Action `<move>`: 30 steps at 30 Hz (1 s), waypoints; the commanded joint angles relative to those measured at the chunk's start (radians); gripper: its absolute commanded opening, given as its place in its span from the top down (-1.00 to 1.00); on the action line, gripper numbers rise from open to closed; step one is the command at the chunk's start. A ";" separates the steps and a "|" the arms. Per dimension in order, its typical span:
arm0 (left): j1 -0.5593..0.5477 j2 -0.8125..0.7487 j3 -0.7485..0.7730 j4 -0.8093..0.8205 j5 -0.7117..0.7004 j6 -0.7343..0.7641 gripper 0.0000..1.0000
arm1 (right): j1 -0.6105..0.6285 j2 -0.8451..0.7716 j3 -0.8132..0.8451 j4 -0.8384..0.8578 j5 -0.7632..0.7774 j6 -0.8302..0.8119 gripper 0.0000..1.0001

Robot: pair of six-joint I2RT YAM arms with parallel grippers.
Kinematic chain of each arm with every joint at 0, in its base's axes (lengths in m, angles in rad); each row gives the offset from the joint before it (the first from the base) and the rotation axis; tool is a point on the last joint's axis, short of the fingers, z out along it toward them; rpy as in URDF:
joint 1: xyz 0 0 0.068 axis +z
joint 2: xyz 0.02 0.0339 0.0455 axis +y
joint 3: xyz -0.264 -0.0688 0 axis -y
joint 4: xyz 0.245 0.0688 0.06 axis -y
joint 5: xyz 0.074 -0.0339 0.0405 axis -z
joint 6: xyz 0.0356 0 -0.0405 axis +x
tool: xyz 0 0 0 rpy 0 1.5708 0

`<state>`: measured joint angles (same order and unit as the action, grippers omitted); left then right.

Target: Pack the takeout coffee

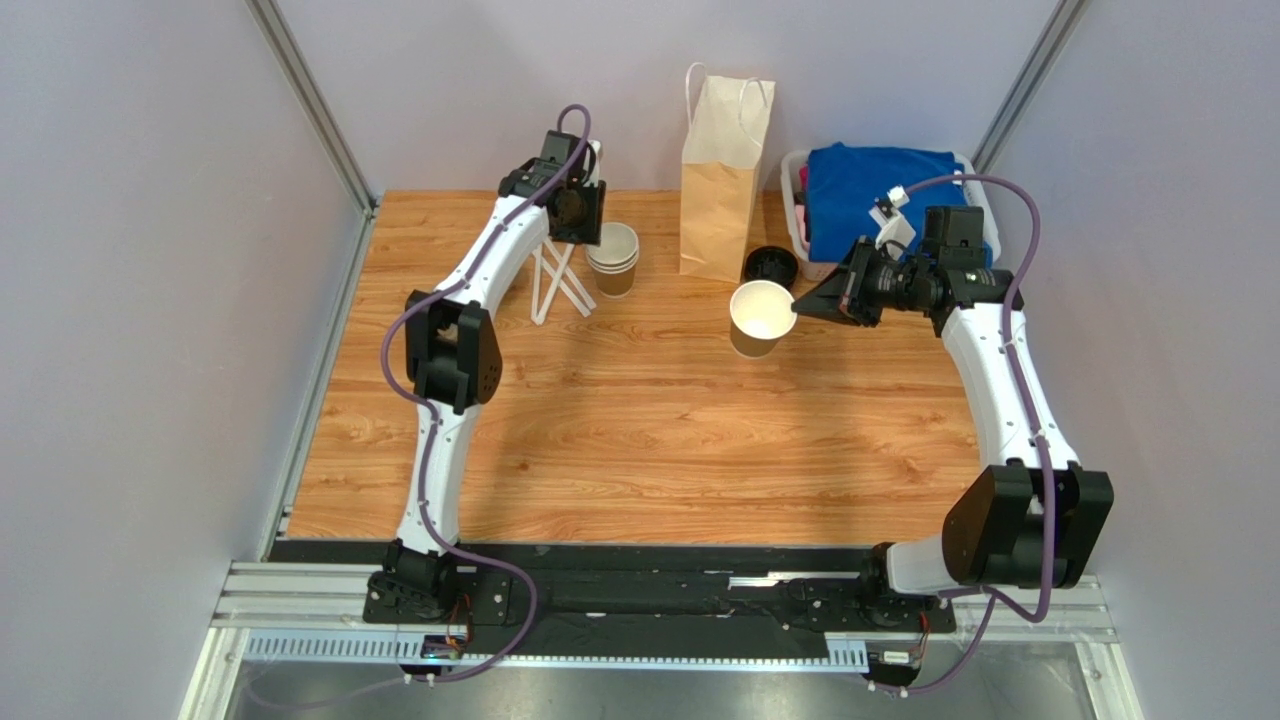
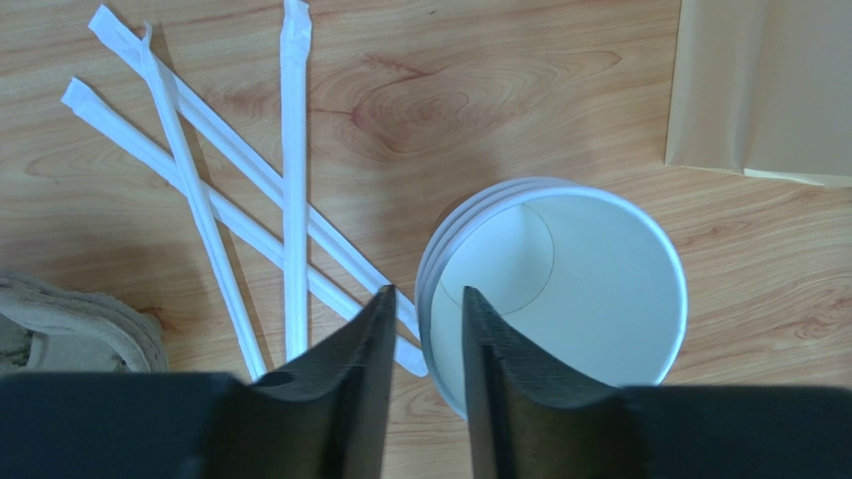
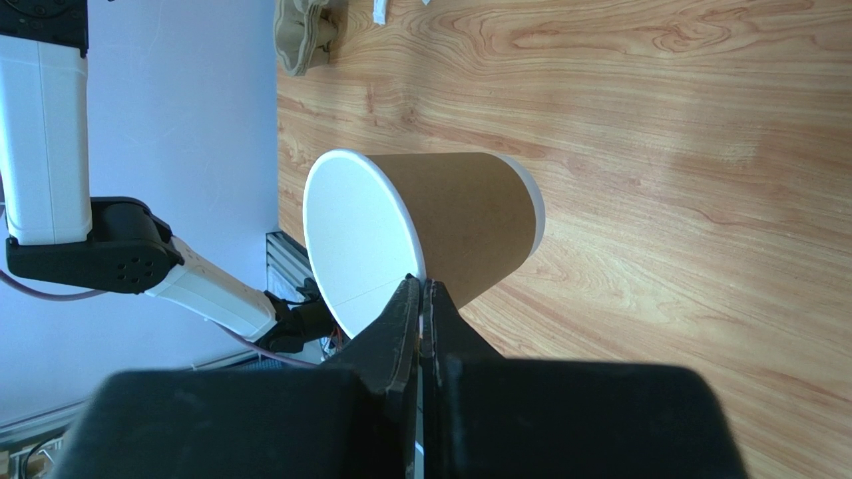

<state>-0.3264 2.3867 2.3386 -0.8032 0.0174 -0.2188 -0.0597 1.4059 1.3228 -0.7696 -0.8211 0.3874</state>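
Observation:
The takeout coffee cup (image 1: 762,318) (image 3: 460,220), brown kraft with a cream inside, is held up in the air right of the table's middle with no lid on it. My right gripper (image 1: 796,311) (image 3: 420,281) is shut on its rim, one finger inside and one outside. A round black lid (image 1: 771,266) lies just behind it, at the foot of the tall paper bag (image 1: 721,180) (image 2: 770,90). My left gripper (image 1: 579,225) (image 2: 428,291) hangs open over a stack of lidless brown cups (image 1: 613,255) (image 2: 570,289). Its fingers straddle the stack's rim without pinching it.
Several wrapped white straws (image 1: 559,285) (image 2: 290,150) lie crossed to the left of the stack. A moulded cardboard carrier (image 2: 70,329) (image 3: 305,35) sits beyond them. A white bin (image 1: 792,210) holding blue cloth (image 1: 872,195) stands at the back right, behind my right arm.

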 commanded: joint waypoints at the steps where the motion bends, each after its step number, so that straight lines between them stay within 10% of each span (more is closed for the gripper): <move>1: 0.006 -0.026 0.070 0.010 0.009 0.001 -0.06 | 0.006 -0.039 0.000 0.007 -0.012 -0.018 1.00; 11: 0.062 -0.280 0.045 0.029 0.177 -0.007 -0.70 | 0.107 -0.065 -0.045 0.007 0.000 -0.050 1.00; 21: 0.081 -1.032 -0.854 0.268 0.312 0.070 -0.80 | 0.405 -0.010 -0.129 0.142 0.069 -0.075 1.00; 30: 0.086 -1.308 -1.167 0.210 0.392 0.068 -0.92 | 0.518 0.172 -0.188 0.331 0.066 -0.088 1.00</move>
<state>-0.2462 1.1080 1.2209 -0.5686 0.3450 -0.1722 0.4370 1.5181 1.1465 -0.5644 -0.7597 0.3241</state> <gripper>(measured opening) 0.955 0.010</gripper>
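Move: The right hand holds the single cup by its rim. The bare front-centre table it heads over is about 19 cm to its left, 8 cm back and 25 cm below; the black lids are some 23 cm straight ahead, 24 below. From the left hand the held cup is some 25 cm right, 20 back and 7 higher; the cup stack's middle is 4 cm right, 1 back and 6 below, the straws 6 left, 2 ahead and 12 below. The right hand keeps its pinch on the single cup's rim and, after a brief pause, swings it left about 14 cm and back about 7 over the middle of the table, sinking some 8 cm with growing speed as it turns nearly 30 degrees counter-clockwise. Meanwhile the left hand, fingers straddling the stack's rim and already opening, spreads them wide, rises straight clear of the stack, then sweeps back about 25 cm and a little left in a high arc whose end dips again, coming nearer the held cup. ##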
